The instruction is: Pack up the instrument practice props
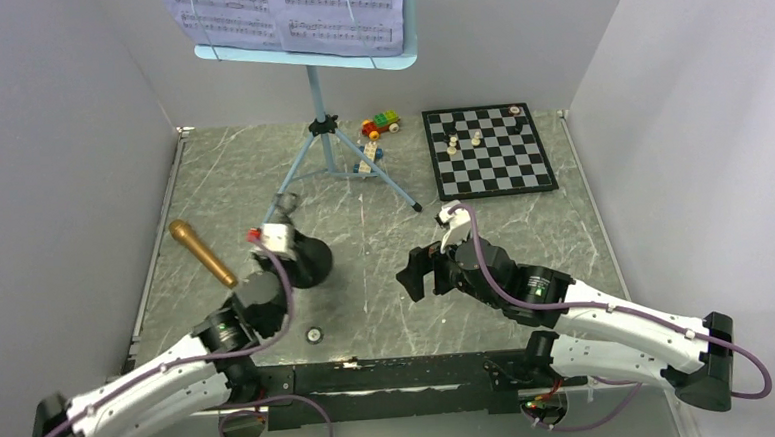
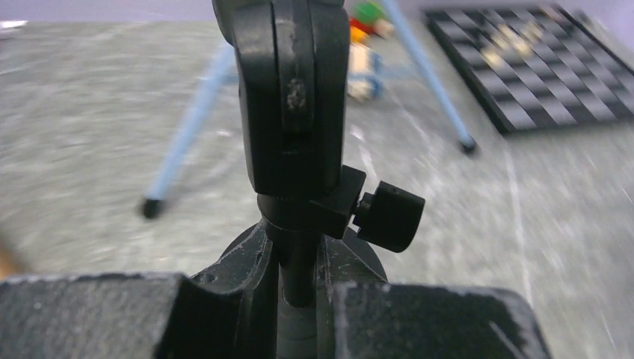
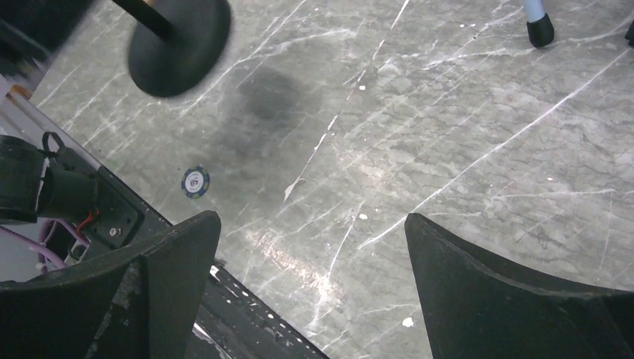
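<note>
The small black mic stand (image 1: 314, 262) is at the left-centre of the table, and my left gripper (image 1: 293, 251) is shut on its thin post (image 2: 299, 269), just under the clip (image 2: 291, 112) and its knob (image 2: 390, 215). Its round base (image 3: 179, 41) looks a little off the table, with its shadow set apart from it. The gold-brown microphone (image 1: 203, 253) lies to the left of the stand. The light-blue music stand (image 1: 329, 131) is at the back with the white sheet-music pages (image 1: 288, 13) on its desk. My right gripper (image 1: 412, 277) hangs open over bare table (image 3: 310, 247).
A black-and-white chessboard (image 1: 488, 151) with a few pieces lies at the back right. A colourful toy brick car (image 1: 381, 126) sits beside the tripod's legs (image 2: 187, 127). A small blue round chip (image 3: 195, 181) lies near the front rail. Grey walls close in three sides.
</note>
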You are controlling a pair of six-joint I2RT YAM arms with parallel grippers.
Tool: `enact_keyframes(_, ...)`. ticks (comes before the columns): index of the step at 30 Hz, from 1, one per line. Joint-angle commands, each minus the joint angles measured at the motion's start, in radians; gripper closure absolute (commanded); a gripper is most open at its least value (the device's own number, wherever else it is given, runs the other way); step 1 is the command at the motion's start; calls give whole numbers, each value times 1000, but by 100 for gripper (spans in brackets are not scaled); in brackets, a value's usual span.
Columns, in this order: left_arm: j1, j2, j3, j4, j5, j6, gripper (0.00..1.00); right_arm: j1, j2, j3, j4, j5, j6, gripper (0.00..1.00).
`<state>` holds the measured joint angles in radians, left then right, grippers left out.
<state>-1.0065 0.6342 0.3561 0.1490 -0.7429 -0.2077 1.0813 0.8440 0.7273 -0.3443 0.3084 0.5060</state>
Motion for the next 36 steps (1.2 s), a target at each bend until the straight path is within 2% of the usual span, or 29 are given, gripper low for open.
enact_keyframes(1,200,-140,102,-256,-132,-79,100,-1,-3,0,65,-6,-4,1)
enact_keyframes(6,492,-69,220,-308,-49,-90,100,-1,4,-5,86,-25,-7,1)
enact_keyframes(11,844,87,318,-208,252,-121,100,-1,-9,-2,98,-32,-16,1)
enact_keyframes(14,965,237,366,-133,355,-125,100,-1,-14,1,101,-35,-24,1)
enact_keyframes(21,1110,498,392,66,469,-129,100,-1,6,18,96,-33,-59,1)
enact_keyframes(26,1132,667,433,181,437,-86,100,-3,29,33,96,-61,-66,1)
enact_keyframes(30,1137,725,455,306,434,-25,100,-5,17,18,115,-72,-63,1)
enact_keyframes(36,1137,794,508,401,462,43,100,-6,43,6,132,-69,-70,1)
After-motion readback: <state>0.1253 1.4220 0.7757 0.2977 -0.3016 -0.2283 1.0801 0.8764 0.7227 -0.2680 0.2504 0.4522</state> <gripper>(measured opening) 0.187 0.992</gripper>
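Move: The left hand already holds the raised microphone stand. The clear table it is taken to, beyond the microphone, lies about 20 cm ahead, 26 cm left and 18 cm below. The microphone lies some 10 cm ahead and 31 cm left, and the music stand's near foot about 15 cm ahead and 16 cm left. From the idle right hand that clear spot is roughly 25 cm ahead, 48 cm left and 18 cm below. Left hand, grip kept, swings the stand some 25 cm left then 18 cm forward, turning about 40 degrees counter-clockwise. ##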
